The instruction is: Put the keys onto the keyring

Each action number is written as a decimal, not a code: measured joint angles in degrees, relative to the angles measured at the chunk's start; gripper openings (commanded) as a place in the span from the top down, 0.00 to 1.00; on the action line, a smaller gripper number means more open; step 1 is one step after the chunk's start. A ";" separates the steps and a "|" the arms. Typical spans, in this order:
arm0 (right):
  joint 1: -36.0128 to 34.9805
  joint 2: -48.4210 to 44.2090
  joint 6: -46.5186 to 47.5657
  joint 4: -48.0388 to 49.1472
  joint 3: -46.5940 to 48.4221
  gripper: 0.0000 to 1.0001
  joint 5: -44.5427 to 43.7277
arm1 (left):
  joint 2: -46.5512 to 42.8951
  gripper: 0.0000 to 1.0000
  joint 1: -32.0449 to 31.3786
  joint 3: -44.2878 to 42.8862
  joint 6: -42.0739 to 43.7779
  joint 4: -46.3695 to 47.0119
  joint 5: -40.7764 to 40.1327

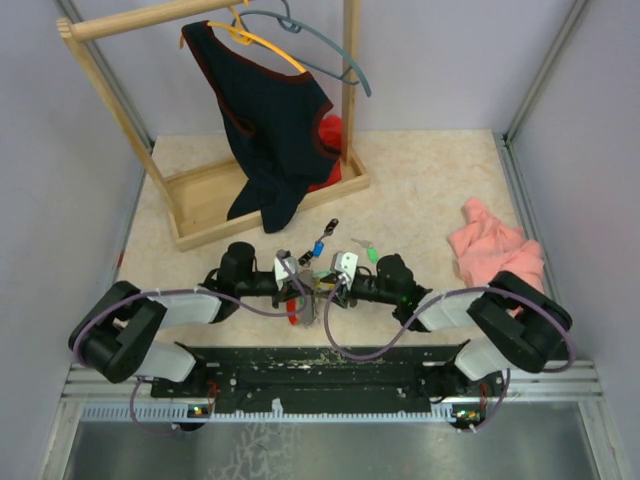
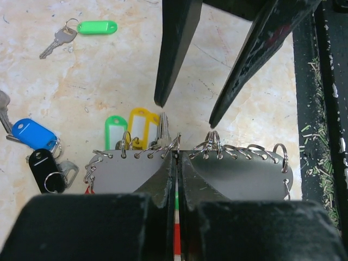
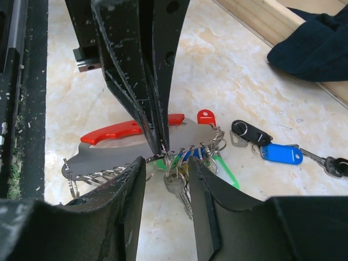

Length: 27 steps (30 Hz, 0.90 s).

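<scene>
The keyring is a flat grey metal plate with a red grip and a row of small wire rings along its edge. My left gripper is shut on that ringed edge, in the middle. My right gripper faces it with jaws open, and a bunch of metal keys hangs from the rings between its fingers. Yellow and green key tags lie by the plate. Loose keys lie on the table with a green tag, a blue tag and a black tag.
A wooden clothes rack with a dark garment and hangers stands at the back. A pink cloth lies to the right. The black rail of the arm bases runs along the near edge.
</scene>
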<state>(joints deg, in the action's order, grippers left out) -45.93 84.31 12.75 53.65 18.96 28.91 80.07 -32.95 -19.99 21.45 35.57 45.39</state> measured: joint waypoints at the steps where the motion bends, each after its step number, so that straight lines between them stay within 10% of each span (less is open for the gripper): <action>1: -0.02 -1.99 -0.46 -3.15 0.46 0.61 -0.74 | -0.04 0.99 0.00 0.00 0.00 -0.26 -0.15; 16: 6.58 -9.18 -11.04 -38.88 16.26 0.60 -25.44 | -0.70 0.99 0.26 0.00 -2.21 -1.22 -2.64; 27: 21.27 -1.27 -17.92 -53.13 25.38 0.64 -23.63 | -0.70 0.99 0.66 0.00 -3.65 -0.87 -3.85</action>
<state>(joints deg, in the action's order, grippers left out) -24.67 83.05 -5.17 0.51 44.34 5.28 79.37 -32.29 -19.99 17.80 34.70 41.54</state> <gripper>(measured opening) 0.360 0.014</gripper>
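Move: The loose green-tagged key lies some 11 cm ahead and 12 cm to the right of the right hand, about 7 cm below it. From that hand the blue tag is about 9 cm ahead and 1 cm left, while the far black fob is roughly 15 cm ahead and 2 cm right, both also 7 cm down. From the left hand, holding the keyring plate, the green-tagged key is about 11 cm ahead, 15 cm right and 5 cm down. Rising about 2 cm first, the already part-open right hand leaves the plate's rings and sweeps forward and right, about 14 cm each way, to above the loose green-tagged key, sinking some 3 cm late on. It swings about 50 degrees clockwise while its fingers tip down, their gap kept. The left hand keeps its pinch on the plate, easing 1 cm forward. ##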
